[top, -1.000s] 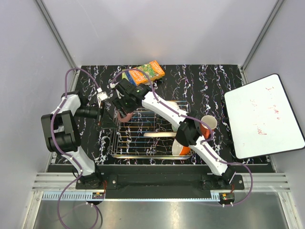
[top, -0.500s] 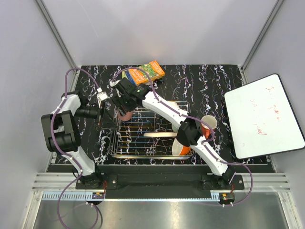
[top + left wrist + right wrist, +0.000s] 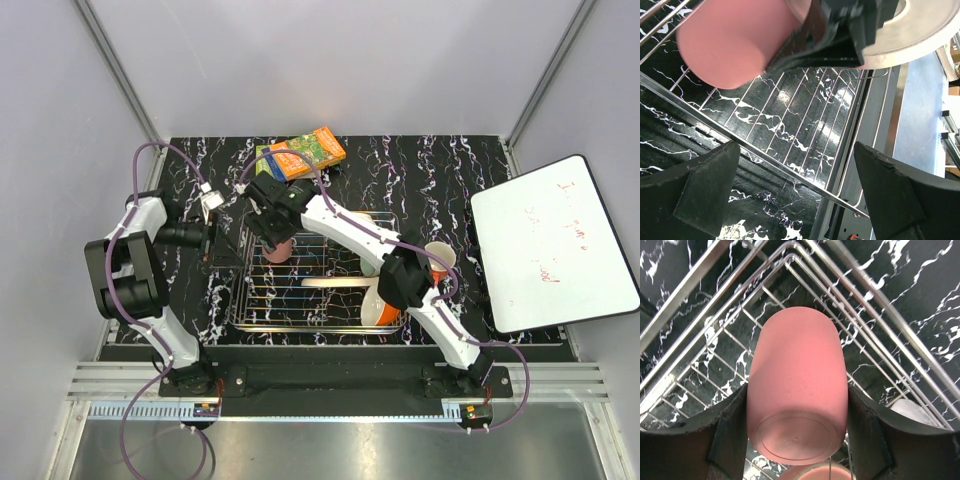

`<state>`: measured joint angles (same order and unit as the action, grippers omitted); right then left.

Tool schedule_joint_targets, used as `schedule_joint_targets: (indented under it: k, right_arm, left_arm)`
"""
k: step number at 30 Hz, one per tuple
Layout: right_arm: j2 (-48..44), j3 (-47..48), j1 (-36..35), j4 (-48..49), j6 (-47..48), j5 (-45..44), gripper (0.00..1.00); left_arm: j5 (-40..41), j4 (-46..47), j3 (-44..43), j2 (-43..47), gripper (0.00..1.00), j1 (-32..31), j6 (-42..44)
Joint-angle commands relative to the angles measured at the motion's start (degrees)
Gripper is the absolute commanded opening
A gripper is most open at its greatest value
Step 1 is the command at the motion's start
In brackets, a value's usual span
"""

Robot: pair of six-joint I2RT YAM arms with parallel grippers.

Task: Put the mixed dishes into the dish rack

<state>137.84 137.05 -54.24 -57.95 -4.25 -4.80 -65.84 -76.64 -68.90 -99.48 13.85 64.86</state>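
Observation:
My right gripper (image 3: 797,407) is shut on the pink cup (image 3: 797,390), whose base faces the wrist camera. It hangs over the far left corner of the dish rack (image 3: 715,375). From above, the cup (image 3: 278,247) sits under the right gripper (image 3: 274,232), inside the silver wire rack (image 3: 320,265). My left gripper (image 3: 214,243) is open just outside the rack's left side. Its wrist view shows the cup (image 3: 732,45) above the rack rim (image 3: 765,155), with nothing held between the open fingers (image 3: 705,187). An orange bowl (image 3: 378,306) leans in the rack's near right corner. An orange-red mug (image 3: 438,260) stands to its right.
Colourful books (image 3: 305,150) lie behind the rack at the back of the black marbled table (image 3: 420,170). A whiteboard (image 3: 550,245) covers the right side. A pale plate edge (image 3: 330,283) shows in the rack's middle. Grey walls close in on both sides.
The right gripper has carried the pink cup a little right and nearer, further over the rack's far left corner. The left arm has barely moved.

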Motion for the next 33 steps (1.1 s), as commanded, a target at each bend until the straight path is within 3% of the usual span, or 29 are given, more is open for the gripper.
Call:
schedule_joint_targets:
  k: [1,7,10,17,19,20,21,23,33]
  right_arm:
    - [-2.4,0.4,-0.7,0.1,1.1,2.2,0.00]
    - [0.9,3.0,-0.7,-0.1,0.7,3.4,0.00]
    - [2.0,4.0,-0.6,0.4,0.8,3.7,0.15]
    - [4.8,4.4,-0.6,1.3,0.7,3.7,0.22]
    - [5.5,4.6,-0.7,1.4,1.3,3.4,0.34]
    - [5.6,4.4,-0.7,1.6,1.7,3.4,0.48]
    - [5.5,4.1,-0.8,2.0,2.1,3.5,0.70]
    - [5.6,3.9,-0.9,1.9,2.1,3.4,0.97]
    - [1.3,6.3,-1.0,1.4,2.6,-1.7,1.00]
  left_arm:
    - [-3.7,-12.0,-2.3,0.3,0.99,0.5,1.0]
    - [-3.3,-12.0,-2.0,0.2,0.99,0.7,1.3]
    - [-3.2,-12.0,-2.0,0.1,0.99,0.9,1.4]
    - [-3.3,-12.0,-1.8,0.3,0.99,1.4,1.4]
    - [-3.3,-12.0,-1.8,0.2,0.99,1.5,1.2]
    - [-3.2,-12.0,-1.8,0.3,0.99,1.4,1.2]
    - [-3.2,-12.0,-1.8,0.3,0.99,1.5,1.2]
    - [-3.3,-12.0,-1.8,0.4,0.99,1.6,1.3]
    - [-3.3,-12.0,-2.1,0.8,0.99,1.7,0.8]
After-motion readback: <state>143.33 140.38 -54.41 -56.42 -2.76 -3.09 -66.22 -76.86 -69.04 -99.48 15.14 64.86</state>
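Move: In the rack's far-left corner, on the wire floor, lies the spot for the upturned pink cup already in the right hand's grip: about 2 cm left of that hand, level fore and aft, some 6 cm below it. From there the pink-and-cream plate stands on edge about 12 cm right and 8 cm back of the hand, and the green bowl about 20 cm right and 4 cm back. From the left hand, the spot is about 8 cm right and 3 cm ahead, lower down. Easing the held pink cup down about 1 cm and nearly 2 cm left into the rack's corner, after drawing back barely half a centimetre, the right hand then opens its fingers fully and lets go. While opening, it sinks another 2 cm around the cup's base, the wrist hardly turning. ##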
